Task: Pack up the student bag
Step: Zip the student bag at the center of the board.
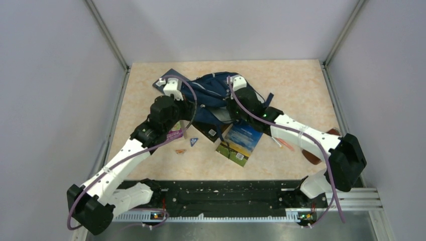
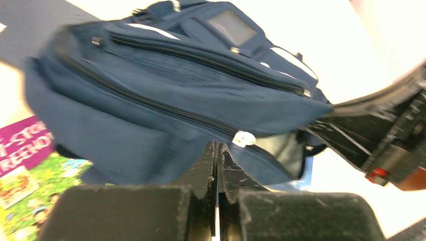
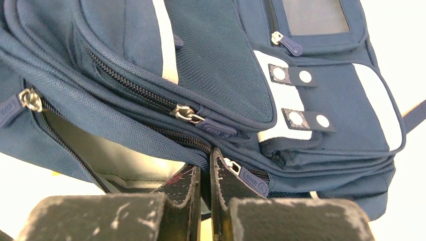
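The student bag (image 1: 210, 89), a navy blue backpack with pale stripes, lies at the back middle of the table between my two arms. In the left wrist view the bag (image 2: 150, 85) sags above the books. There my left gripper (image 2: 217, 146) is shut on nothing, in front of the fabric near a white zip slider (image 2: 243, 138). My right gripper (image 3: 206, 159) is shut on the bag (image 3: 216, 75) at the rim of its open main compartment. Grey lining (image 3: 115, 160) shows inside that opening. In the top view only the right gripper holds the bag; the left is free at its near side.
A dark blue book (image 1: 168, 76) pokes out behind the bag at the left. A book with a landscape cover (image 1: 242, 139), a purple one (image 1: 176, 134), a small blue triangle (image 1: 194, 142) and an orange bit (image 1: 179, 150) lie in front. A brown object (image 1: 315, 156) lies under my right arm.
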Tool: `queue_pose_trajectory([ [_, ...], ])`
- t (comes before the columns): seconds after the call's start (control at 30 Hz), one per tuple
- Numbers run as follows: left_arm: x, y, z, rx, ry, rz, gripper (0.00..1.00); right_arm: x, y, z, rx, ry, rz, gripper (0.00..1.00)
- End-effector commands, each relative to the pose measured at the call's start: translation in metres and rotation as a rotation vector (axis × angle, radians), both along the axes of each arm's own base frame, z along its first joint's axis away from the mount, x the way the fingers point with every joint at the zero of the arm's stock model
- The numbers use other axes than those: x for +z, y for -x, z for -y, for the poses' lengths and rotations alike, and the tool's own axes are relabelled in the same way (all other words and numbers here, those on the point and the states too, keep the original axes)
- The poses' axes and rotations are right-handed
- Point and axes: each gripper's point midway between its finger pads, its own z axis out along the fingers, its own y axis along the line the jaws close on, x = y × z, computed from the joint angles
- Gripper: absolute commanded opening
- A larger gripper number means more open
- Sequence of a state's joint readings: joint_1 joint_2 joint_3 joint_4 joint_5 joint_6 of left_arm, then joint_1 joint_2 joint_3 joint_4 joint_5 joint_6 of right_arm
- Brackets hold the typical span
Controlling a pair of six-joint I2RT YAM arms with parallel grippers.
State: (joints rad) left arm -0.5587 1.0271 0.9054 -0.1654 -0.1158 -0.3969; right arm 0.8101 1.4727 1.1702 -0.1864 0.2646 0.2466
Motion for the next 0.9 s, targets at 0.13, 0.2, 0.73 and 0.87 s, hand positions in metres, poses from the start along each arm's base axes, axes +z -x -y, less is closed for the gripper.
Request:
queue_pose_trajectory([
  [0.13, 0.002, -0.014, -0.047, 0.145, -0.058, 0.024, 0.00, 0.040, -0.005, 0.013, -0.069, -0.083, 0.101, 0.00],
  [0.2, 0.000, -0.014, -0.047, 0.135, -0.066, 0.025, 0.00, 0.040, -0.004, 0.013, -0.065, -0.084, 0.103, 0.00],
  [0.73, -0.014, 0.025, 0.024, -0.365, -0.199, 0.128, 0.48, 0.041, 0.000, 0.008, -0.037, -0.117, 0.092, 0.00],
  [0.87, -0.021, 0.017, 0.022, -0.318, -0.247, 0.113, 0.52, 0.042, 0.001, 0.010, -0.041, -0.120, 0.095, 0.00],
])
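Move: The zip pull of the student bag sits close off my left fingertips, about 3 cm to the right, 1 cm ahead and 3 cm below. The bag edge pinched in my right hand is some 11 cm right of my left hand, 1 cm back and 5 cm lower. On the table some 20 cm below, the black book lies 7 cm right and 2 cm ahead, the purple book 12 cm left and 1 cm ahead. From my right hand, the pull is roughly 8 cm left, 2 cm ahead and 1 cm up. My shut left hand overshoots about 4 cm to the left and slightly forward, off the zip pull, then doubles back right, back and down. On the way back I turn it some 30 degrees clockwise and open the fingers about halfway, then sink and ease slightly forward to line up with the hanging pull. My right hand keeps its pinch on the bag edge, easing a little right and down. ##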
